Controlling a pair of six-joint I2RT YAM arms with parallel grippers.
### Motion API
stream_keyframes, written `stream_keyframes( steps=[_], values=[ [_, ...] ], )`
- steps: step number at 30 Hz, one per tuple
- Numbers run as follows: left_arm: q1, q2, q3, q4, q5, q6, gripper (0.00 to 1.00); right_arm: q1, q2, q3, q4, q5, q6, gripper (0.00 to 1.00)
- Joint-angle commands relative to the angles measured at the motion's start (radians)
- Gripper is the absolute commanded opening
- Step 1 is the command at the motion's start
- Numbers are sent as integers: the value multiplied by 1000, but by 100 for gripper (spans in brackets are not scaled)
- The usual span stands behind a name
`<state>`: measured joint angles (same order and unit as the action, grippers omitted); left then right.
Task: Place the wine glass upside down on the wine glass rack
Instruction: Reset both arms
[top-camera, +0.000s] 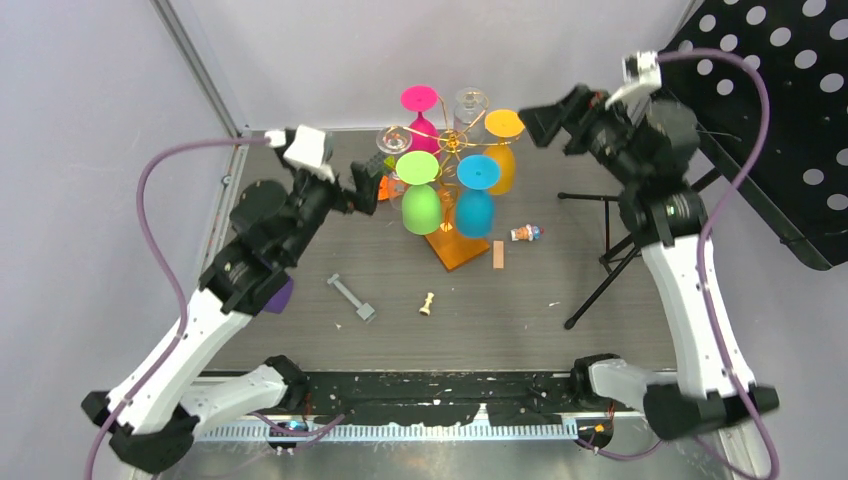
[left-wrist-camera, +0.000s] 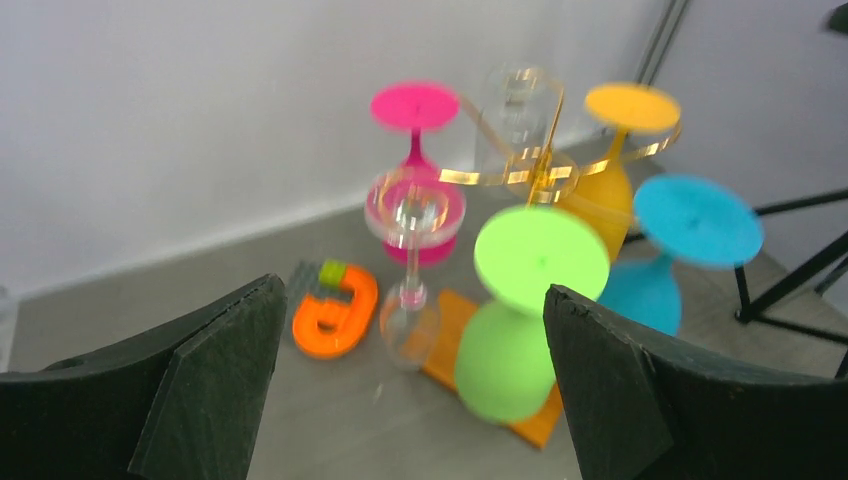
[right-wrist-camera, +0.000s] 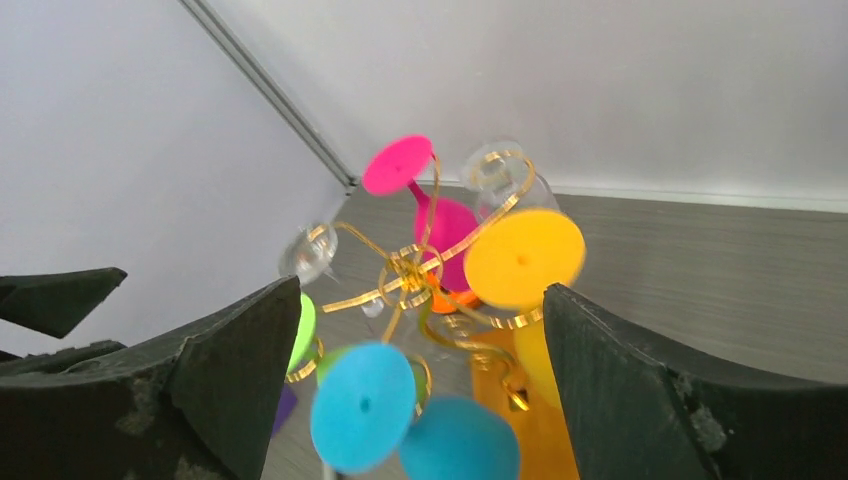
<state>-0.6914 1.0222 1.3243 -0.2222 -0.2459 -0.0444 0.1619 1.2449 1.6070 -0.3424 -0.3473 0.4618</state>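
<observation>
The wine glass rack (top-camera: 456, 142) stands mid-table: gold curled arms over an orange-brown wooden base (top-camera: 462, 249). Several glasses hang from it upside down: pink (top-camera: 420, 99), orange (top-camera: 503, 124), blue (top-camera: 478, 172), green (top-camera: 418, 168) and clear ones. A clear wine glass (left-wrist-camera: 411, 214) hangs foot-up on the left arm, its bowl (left-wrist-camera: 409, 327) free of any finger. My left gripper (top-camera: 365, 188) is open and empty just left of the rack, and the glass shows between its fingers (left-wrist-camera: 412, 290). My right gripper (top-camera: 538, 122) is open and empty, above and right of the rack (right-wrist-camera: 422, 288).
An orange toy (left-wrist-camera: 335, 310) lies by the rack's left side. A grey bar (top-camera: 350, 297), a small chess piece (top-camera: 427, 303), a wooden block (top-camera: 498, 255) and a little figure (top-camera: 525, 233) lie on the table. A black tripod stand (top-camera: 603, 255) and perforated board (top-camera: 790, 100) are at right.
</observation>
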Motion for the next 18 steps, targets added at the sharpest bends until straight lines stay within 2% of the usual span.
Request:
stream_keyframes(
  steps=[1,6,12,18],
  values=[
    [4,-155,-229,32,-89,-114,100,4,-222,-241,129,150,-155,96],
    [4,-298,-396,-53,-137,-214,100,5,-429,-474,98,285,-222,95],
    [4,-387,-521,-223,-295,-329,100,5,-669,-728,75,313,-264,95],
    [4,-487,-628,-251,-334,-340,100,5,-806,-944,82,316,-277,95]
  ],
)
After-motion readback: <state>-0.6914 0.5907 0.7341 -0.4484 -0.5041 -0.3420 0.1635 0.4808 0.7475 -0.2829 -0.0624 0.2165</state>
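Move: The loaded wine glass rack's hub is about 13 cm ahead, 14 cm right and 9 cm below the left hand; from the right hand, some 7 cm ahead, 13 cm left and 11 cm below. The left hand's nearest hung glasses are the green (7 ahead, 8 right) and a clear one (13 ahead, 4 right); the right hand's are the yellow (8 ahead, 4 left) and blue (4 ahead, 10 left), middles some 16 to 18 cm lower. The loaded rack is left alone as both empty, wide-open hands sink away from it to opposite sides. The left drops about 20 cm, going left and slightly back, its fingers tipping down and turning counter-clockwise; the right goes down some 16 cm, back and to the right, turning clockwise with a slight roll. ##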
